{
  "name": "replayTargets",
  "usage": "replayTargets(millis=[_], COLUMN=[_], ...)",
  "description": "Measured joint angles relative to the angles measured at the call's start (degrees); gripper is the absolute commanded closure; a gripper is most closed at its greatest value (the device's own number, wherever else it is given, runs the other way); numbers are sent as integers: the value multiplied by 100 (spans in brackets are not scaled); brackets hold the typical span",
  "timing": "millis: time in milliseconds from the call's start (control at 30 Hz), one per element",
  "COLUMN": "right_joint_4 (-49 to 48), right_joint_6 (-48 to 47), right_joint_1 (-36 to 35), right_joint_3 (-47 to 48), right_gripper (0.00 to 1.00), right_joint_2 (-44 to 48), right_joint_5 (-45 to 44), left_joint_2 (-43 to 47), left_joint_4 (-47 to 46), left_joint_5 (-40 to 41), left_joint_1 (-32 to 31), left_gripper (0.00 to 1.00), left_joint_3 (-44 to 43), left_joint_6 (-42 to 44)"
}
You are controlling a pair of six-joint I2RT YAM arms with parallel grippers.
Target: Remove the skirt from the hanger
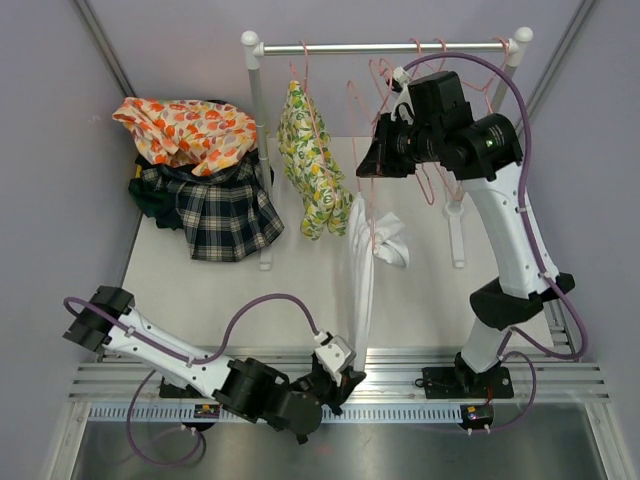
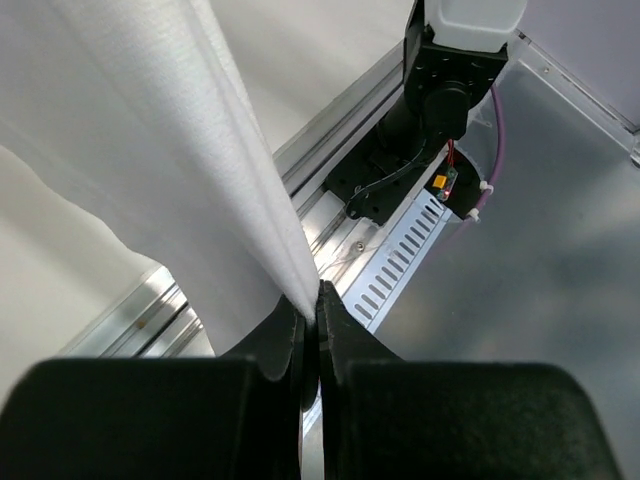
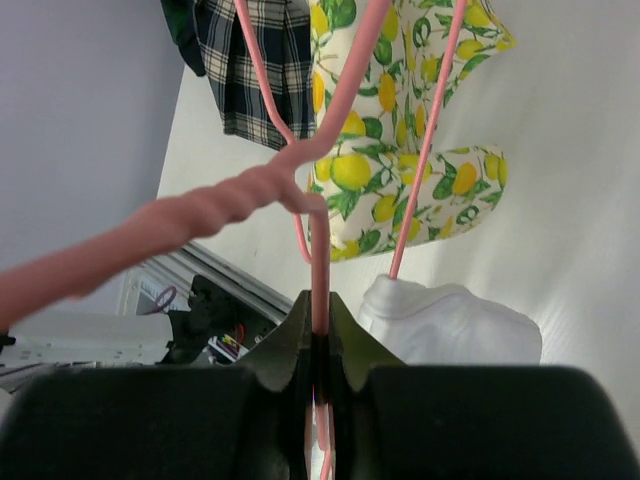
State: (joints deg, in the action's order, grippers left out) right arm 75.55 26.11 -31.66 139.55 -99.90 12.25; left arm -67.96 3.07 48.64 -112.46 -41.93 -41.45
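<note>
A white skirt (image 1: 362, 270) stretches in a taut band from the pink hanger (image 1: 373, 205) down to the table's near edge. Its upper end stays bunched (image 3: 450, 325) round the hanger's lower part. My left gripper (image 1: 340, 372) sits low at the near edge, shut on the skirt's hem; in the left wrist view the white cloth (image 2: 170, 130) runs straight into the closed jaws (image 2: 318, 300). My right gripper (image 1: 370, 165) hangs in front of the rack, shut on the hanger's wire (image 3: 320, 290), which stands upright between its fingers (image 3: 318, 310).
A white clothes rack with a metal rail (image 1: 390, 47) stands at the back, with a lemon-print garment (image 1: 310, 165) and bare pink hangers (image 1: 430, 60) on it. A plaid skirt (image 1: 215, 205) under an orange-print cloth (image 1: 185, 130) lies back left. Aluminium rails (image 1: 400, 370) run along the near edge.
</note>
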Motion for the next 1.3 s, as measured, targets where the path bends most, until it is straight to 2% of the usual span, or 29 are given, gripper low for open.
replayTargets(millis=[133,233,333,467,567,667,833,1033,1167,1300], right_joint_4=[372,175,-380,-1622,-1838,-1875,-1945,-2437,-2691,-2612], right_joint_6=[26,118,260,442,553,636,804,848,713,658], right_joint_1=[369,774,1106,1401,1392,1366,1366,1364,1331,1300], right_joint_3=[859,1047,1108,1132,1016,1038,1139,603,284,101], right_gripper=[100,100,100,100,100,100,100,100,100,100], right_joint_2=[-678,-901,-979,-938,-826,-839,-944,-942,-938,-903], right_joint_5=[483,704,734,710,730,782,997,1152,1108,953], left_joint_2=[-428,-916,-1266,-1259,-1217,-1215,-1200,-531,-240,-26], left_joint_4=[188,577,1172,1764,2299,2568,2704,2741,3141,3858], left_joint_5=[275,249,-131,-833,-970,-892,-577,-378,-313,-63], left_joint_1=[-105,-197,-350,-748,-754,-728,-728,-632,11,953], left_gripper=[100,100,100,100,100,100,100,100,100,100], left_joint_3=[-337,-627,-632,-44,151,-59,-671,-730,-1266,-2050], left_joint_6=[-216,-461,-1003,-1932,-2367,-2413,-2050,-1019,-151,667])
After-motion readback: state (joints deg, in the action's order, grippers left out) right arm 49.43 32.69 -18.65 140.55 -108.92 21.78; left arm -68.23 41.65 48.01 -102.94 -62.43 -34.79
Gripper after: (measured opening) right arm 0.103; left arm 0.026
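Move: The left hand grips the lower end of the white skirt. The hanger, held in the right fingers, lies about 33 cm ahead of the left hand, 3 cm to its right and 23 cm above. The skirt's middle is some 12 cm back from the right hand and 14 cm below it. The lemon skirt hangs about 8 cm ahead of the right hand, 13 cm left and 13 cm lower. The skirt pile is roughly 42 cm ahead and 35 cm left of the left hand, 10 cm lower. With the white skirt drawn taut between the hands, the left hand keeps its grip and tugs away from the hanger, first a little back, then down about 13 cm with a drift back and to the left, its left side rolling up some 25 degrees, before it turns round and climbs some 17 cm while swinging forward over the table with the cloth. The right hand, still pinching the pink hanger, darts forward some 11 cm and up about 7 cm, its wrist tipping up, then eases slightly farther forward and sinks again by about 4 cm. ##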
